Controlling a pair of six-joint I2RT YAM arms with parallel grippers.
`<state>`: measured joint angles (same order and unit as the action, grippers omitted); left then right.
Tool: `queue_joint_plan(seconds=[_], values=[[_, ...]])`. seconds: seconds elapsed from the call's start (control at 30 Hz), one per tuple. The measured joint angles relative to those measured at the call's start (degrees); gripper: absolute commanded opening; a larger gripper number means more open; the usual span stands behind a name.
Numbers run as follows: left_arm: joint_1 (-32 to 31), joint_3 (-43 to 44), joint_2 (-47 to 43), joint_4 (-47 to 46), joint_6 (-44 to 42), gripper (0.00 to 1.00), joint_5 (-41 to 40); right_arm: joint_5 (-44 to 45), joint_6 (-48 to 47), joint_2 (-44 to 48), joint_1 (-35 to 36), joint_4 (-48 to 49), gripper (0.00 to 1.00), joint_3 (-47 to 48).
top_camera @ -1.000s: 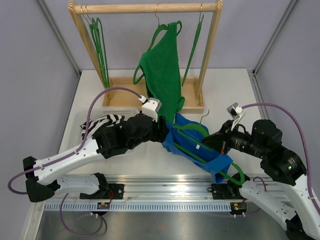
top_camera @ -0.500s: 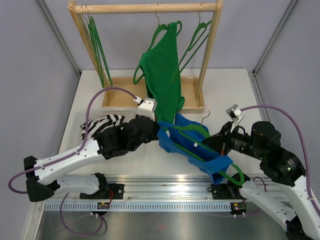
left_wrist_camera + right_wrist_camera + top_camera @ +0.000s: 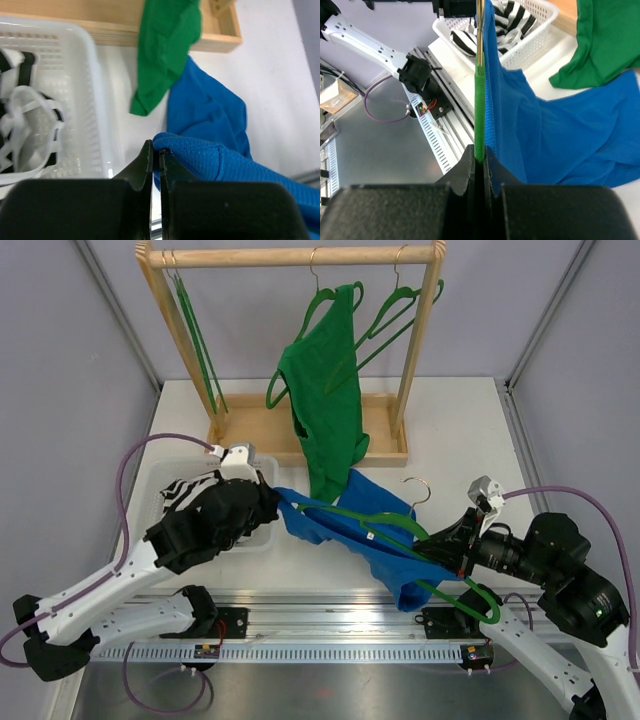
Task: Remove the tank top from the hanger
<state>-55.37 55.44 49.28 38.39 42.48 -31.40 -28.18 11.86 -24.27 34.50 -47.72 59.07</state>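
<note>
The blue tank top (image 3: 385, 552) hangs stretched low over the table, draped on a green hanger (image 3: 352, 518) with a metal hook (image 3: 420, 486). My left gripper (image 3: 274, 496) is shut on the tank top's left edge, beside the basket; in the left wrist view the blue fabric (image 3: 210, 115) is pinched at the tips of that gripper (image 3: 155, 148). My right gripper (image 3: 428, 546) is shut on the hanger's bar. In the right wrist view the green hanger (image 3: 479, 100) runs straight up out of the gripper (image 3: 481, 153), with the blue tank top (image 3: 560, 125) right of it.
A white basket (image 3: 262, 524) with a striped black-and-white garment (image 3: 196, 486) sits by my left arm. At the back stands a wooden rack (image 3: 290, 256) carrying a green garment (image 3: 325, 390) and bare green hangers (image 3: 195, 330). The table's front rail lies under both arms.
My left gripper shut on the tank top's edge and drew it left toward the basket. My right arm pulled the hanger right and nearer, stretching the fabric between them.
</note>
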Motion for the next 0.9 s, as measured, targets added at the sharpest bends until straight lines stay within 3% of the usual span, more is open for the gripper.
queue_joint_plan(seconds=[0.23, 0.5, 0.63, 0.77, 0.9], values=[[0.74, -12.13, -6.75, -11.52, -3.41, 0.0, 16.22, -1.44, 0.96, 5.27, 0.0, 14.45, 0.0, -8.09], [-3.06, -16.76, -9.01, -17.44, -3.41, 0.0, 25.62, 0.61, 2.45, -0.57, 0.02, 36.79, 0.0, -8.02], [-7.63, -18.29, -7.45, -19.39, -3.61, 0.0, 27.02, 5.77, 5.77, -5.2, 0.0, 55.71, 0.0, -11.67], [-12.87, -19.32, -3.45, -22.27, -4.85, 0.0, 28.94, 10.82, 10.25, -10.49, 0.02, 83.12, 0.0, -21.49], [-20.33, -19.23, 0.52, -24.37, -7.02, 0.0, 29.44, 12.74, 13.07, -16.72, 0.02, 97.29, 0.0, -24.81]])
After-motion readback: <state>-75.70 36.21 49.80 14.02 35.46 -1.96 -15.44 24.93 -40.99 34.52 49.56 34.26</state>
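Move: My left hand keeps a pinch of the blue tank top, whose middle lies about 17 cm to the right, 6 cm back and a little lower; the hanger is some 26 cm right and 11 cm back. The basket is 18 cm left, 7 cm ahead and 20 cm below. From my right hand, which grips the hanger, the blue cloth's middle is about 11 cm left, 4 cm ahead and 8 cm lower; the green tank top hangs 37 cm ahead, 18 cm left, about level. I pull the two apart. My left hand keeps its pinch and drags the cloth back about 15 cm, rightward and down towards the table's near edge, swinging clockwise some 50 degrees. My right hand, still gripping the hanger, first lifts it and then also carries it forward towards the rack, tipping its fingers well upward. ##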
